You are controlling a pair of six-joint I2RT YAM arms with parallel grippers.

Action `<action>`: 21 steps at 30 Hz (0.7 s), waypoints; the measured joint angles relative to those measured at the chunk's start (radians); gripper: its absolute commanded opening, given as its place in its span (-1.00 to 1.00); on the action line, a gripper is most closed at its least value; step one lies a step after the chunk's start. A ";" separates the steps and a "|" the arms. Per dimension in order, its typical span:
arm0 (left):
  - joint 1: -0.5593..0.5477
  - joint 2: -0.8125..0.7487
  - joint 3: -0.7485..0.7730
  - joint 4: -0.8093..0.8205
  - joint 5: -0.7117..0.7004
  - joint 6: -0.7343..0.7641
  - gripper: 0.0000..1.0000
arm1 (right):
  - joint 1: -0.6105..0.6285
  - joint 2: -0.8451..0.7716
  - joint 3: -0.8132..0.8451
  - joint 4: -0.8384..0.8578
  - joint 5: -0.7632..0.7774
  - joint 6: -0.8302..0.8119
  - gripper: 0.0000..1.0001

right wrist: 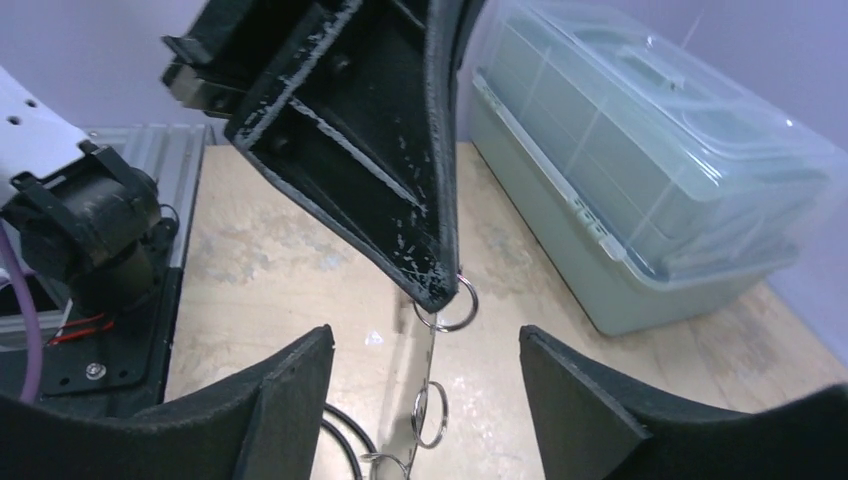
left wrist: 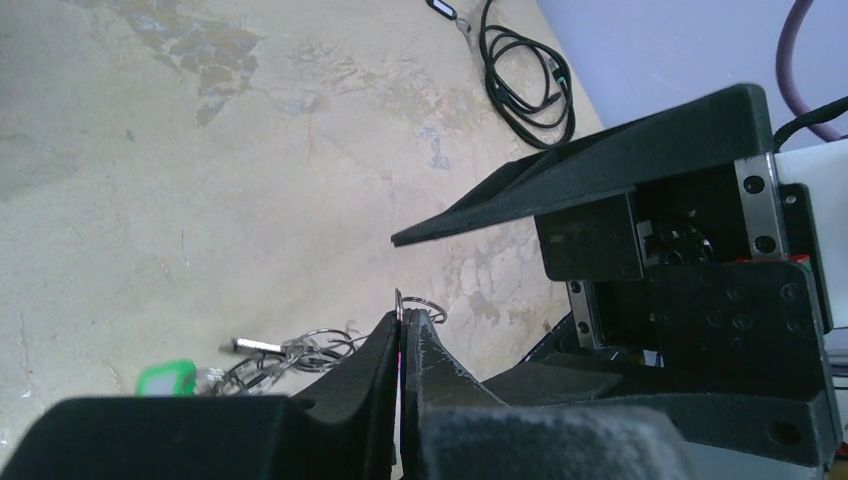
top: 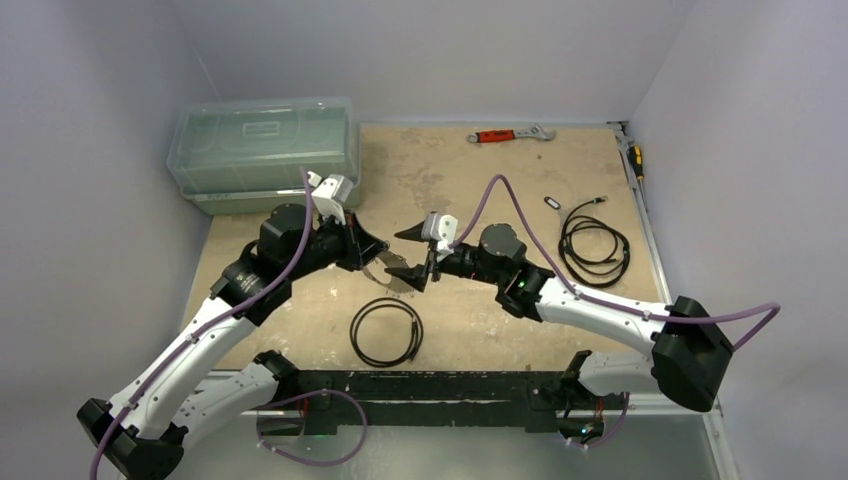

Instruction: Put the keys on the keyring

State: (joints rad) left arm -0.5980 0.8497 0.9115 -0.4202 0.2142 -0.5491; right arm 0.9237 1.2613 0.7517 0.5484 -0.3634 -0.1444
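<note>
My left gripper (left wrist: 402,318) is shut on a small silvery ring of the keyring (right wrist: 447,305), pinched at its fingertips above the table. A thin silvery strip hangs down from that ring and carries more small rings (right wrist: 430,412). My right gripper (right wrist: 425,338) is open, its two fingers (right wrist: 285,400) standing either side of the hanging keyring without touching it. The keys (left wrist: 285,352), a small silvery bunch with a bright green piece (left wrist: 165,378), show below and left of the left fingertips. Whether they hang or lie on the table I cannot tell. From above, both grippers (top: 385,250) (top: 410,255) meet tip to tip mid-table.
A clear lidded plastic box (top: 265,150) stands at the back left. A black cable coil (top: 387,331) lies just in front of the grippers. Another black cable (top: 595,245) lies to the right. A red-handled wrench (top: 510,134) rests at the back edge.
</note>
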 measured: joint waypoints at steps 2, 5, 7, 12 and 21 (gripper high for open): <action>0.000 0.000 0.003 -0.002 0.007 -0.009 -1.00 | 0.000 0.002 -0.009 0.024 -0.023 -0.010 0.28; 0.000 0.000 0.007 -0.011 0.016 -0.016 -1.00 | 0.000 0.021 -0.010 0.053 -0.034 -0.023 0.08; 0.000 0.000 0.007 -0.015 0.019 -0.016 -1.00 | 0.000 0.035 -0.010 0.061 -0.040 -0.031 -0.02; 0.000 0.000 0.009 -0.023 0.027 -0.017 -1.00 | 0.000 0.069 -0.010 0.066 -0.045 -0.041 -0.16; 0.000 0.000 0.016 -0.026 0.040 -0.017 -1.00 | 0.000 0.082 -0.002 0.071 -0.044 -0.048 -0.20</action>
State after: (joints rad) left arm -0.5980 0.8497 0.9276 -0.4458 0.2543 -0.5663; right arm 0.9241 1.3437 0.7494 0.6197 -0.4076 -0.1925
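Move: The wire ring pinched in the left fingertips is what the open right hand reaches for: about 2 cm to its left, 1 cm ahead and 1 cm below. From that ring hangs the metal plate, its middle some 8 cm below the right hand, 2 cm to its left and 1 cm back. A small ring on the plate's edge hangs level ahead with the right hand, 2 cm left and 5 cm down. For the left hand, the wire ring is right at the fingertips. Downward by about 2 cm, and left by a little over 1 cm, the right hand eases in beside the left fingertips while its fingers narrow from wide open to rather under half, one on each side of the hanging ring and plate, without shutting. The left hand stays almost in place and keeps its pinch on the wire ring. ##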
